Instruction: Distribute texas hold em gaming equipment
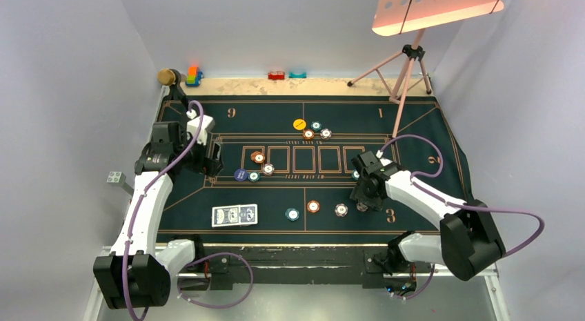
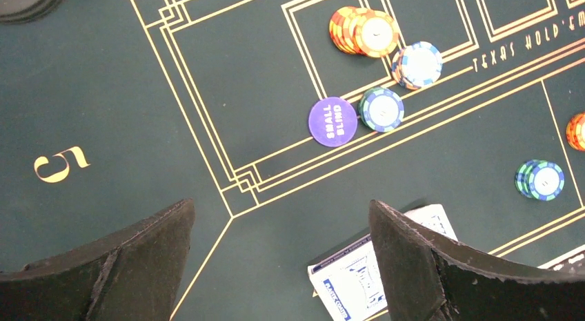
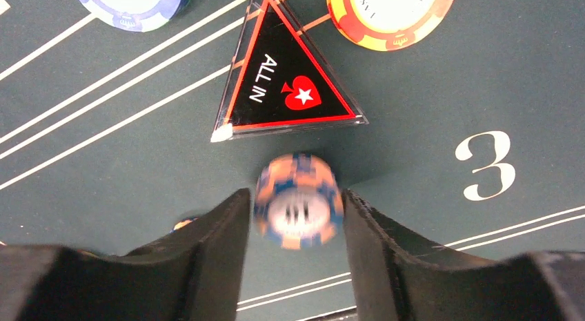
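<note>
In the right wrist view a blurred orange-and-blue poker chip (image 3: 298, 200) lies flat between the jaws of my right gripper (image 3: 296, 217), with a gap on its left side. The jaws are open, just in front of the red-edged "ALL IN" triangle (image 3: 286, 79). An orange chip (image 3: 390, 14) and a blue-white chip (image 3: 131, 7) lie beyond it. My left gripper (image 2: 283, 231) is wide open over bare felt, with the blue-backed cards (image 2: 345, 279) beside its right finger. A purple "SMALL BLIND" button (image 2: 333, 121) and chip stacks (image 2: 365, 32) lie ahead.
More chips (image 1: 313, 206) lie near the front of the green mat (image 1: 414, 128), and a yellow button (image 1: 299, 124) with chips lies near the back. Toy blocks (image 1: 194, 75) line the rear edge. A tripod (image 1: 407, 65) stands at the back right.
</note>
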Tool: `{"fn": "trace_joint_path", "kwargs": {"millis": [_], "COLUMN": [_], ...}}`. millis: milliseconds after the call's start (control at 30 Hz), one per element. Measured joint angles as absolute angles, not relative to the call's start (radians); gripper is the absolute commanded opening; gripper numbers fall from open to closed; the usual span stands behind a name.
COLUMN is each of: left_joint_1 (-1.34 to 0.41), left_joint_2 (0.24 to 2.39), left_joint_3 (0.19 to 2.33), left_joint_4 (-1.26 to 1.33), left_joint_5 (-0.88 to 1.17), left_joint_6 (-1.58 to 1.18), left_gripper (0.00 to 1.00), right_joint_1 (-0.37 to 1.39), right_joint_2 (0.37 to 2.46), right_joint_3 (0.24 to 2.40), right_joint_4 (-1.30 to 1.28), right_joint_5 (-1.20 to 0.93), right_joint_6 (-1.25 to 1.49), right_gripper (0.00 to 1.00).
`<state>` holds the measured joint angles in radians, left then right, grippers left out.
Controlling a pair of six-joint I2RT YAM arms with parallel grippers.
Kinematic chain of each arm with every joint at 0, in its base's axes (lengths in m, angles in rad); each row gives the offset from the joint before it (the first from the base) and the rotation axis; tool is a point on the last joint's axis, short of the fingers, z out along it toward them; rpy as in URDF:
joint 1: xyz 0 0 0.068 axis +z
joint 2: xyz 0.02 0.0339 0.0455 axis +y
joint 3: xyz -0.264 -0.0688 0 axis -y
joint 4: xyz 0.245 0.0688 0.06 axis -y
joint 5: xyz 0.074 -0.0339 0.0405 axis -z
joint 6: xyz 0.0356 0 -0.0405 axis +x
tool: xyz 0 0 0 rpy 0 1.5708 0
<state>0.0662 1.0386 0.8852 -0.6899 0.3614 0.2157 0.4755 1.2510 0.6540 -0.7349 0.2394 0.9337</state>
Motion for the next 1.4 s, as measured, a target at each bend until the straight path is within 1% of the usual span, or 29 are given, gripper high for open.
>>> {"fn": "trace_joint_path", "kwargs": {"millis": [33,67,100,133,367,567,800,933,1133,1400], "left_joint_1": [0.066,0.064,0.062,0.057,-0.046,-0.199,-0.332,-0.346,-0.348,-0.349], "left_joint_2": [1.039,1.039,1.039,1.038,1.006,0.948,0.917,0.907,0.825,0.942], "left_joint_3": [0.885,0.886,0.886,0.886,0.886,0.852,0.752,0.675,0.587,0.586], "left_joint_4": [-0.696,-0.708,-0.717,-0.728,-0.791,-0.839,-0.934,-0.969,-1.002,-0.981], "left_joint_5": [0.367,0.374,0.379,0.381,0.385,0.4,0.434,0.424,0.407,0.395], "left_joint_6": [0.223,0.232,0.243,0.255,0.367,0.522,0.73,0.834,0.959,1.01], "left_gripper": [1.0,1.0,1.0,1.0,1.0,1.0,1.0,1.0,1.0,1.0], "right_joint_1": [0.476,0.476,0.476,0.476,0.476,0.476,0.476,0.476,0.476,0.476], "right_joint_2": [1.254,1.257,1.258,1.259,1.21,1.094,1.074,1.079,1.112,1.162], "right_joint_3": [0.654,0.654,0.654,0.654,0.682,0.826,0.924,0.977,1.039,1.081], "right_joint_4": [-0.733,-0.731,-0.731,-0.733,-0.788,-0.839,-0.85,-0.853,-0.84,-0.815], "right_joint_5": [0.236,0.233,0.231,0.227,0.23,0.246,0.244,0.24,0.205,0.164], "right_joint_6": [0.935,0.935,0.939,0.942,0.937,0.897,0.833,0.809,0.791,0.763], "right_gripper": [0.66,0.78,0.84,0.86,0.87,0.88,0.89,0.89,0.88,0.86]}}
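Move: The playing-card pack lies about 13 cm back from the left gripper, 9 cm to its right and 14 cm below. The small blind disc is 12 cm farther out than the pack and 2 cm right of it, with a green chip stack 4 cm right of the disc. The right fingers still hold the blue-and-orange chip stack; the ALL IN triangle is 5 cm ahead and 1 cm right, a flat orange chip pile 6 cm ahead and 5 cm right, the remaining blue-and-orange stack 6 cm left and 1 cm back. Open the right fingers to let go of the chip stack behind the ALL IN triangle, then lift clear about 15 cm, drifting forward some 7 cm and a little left. Meanwhile bring the left gripper, wide open, back about 14 cm towards the card pack, swinging right and then slightly left again, sinking some 10 cm and turning about 60 degrees clockwise; stop above the pack. ##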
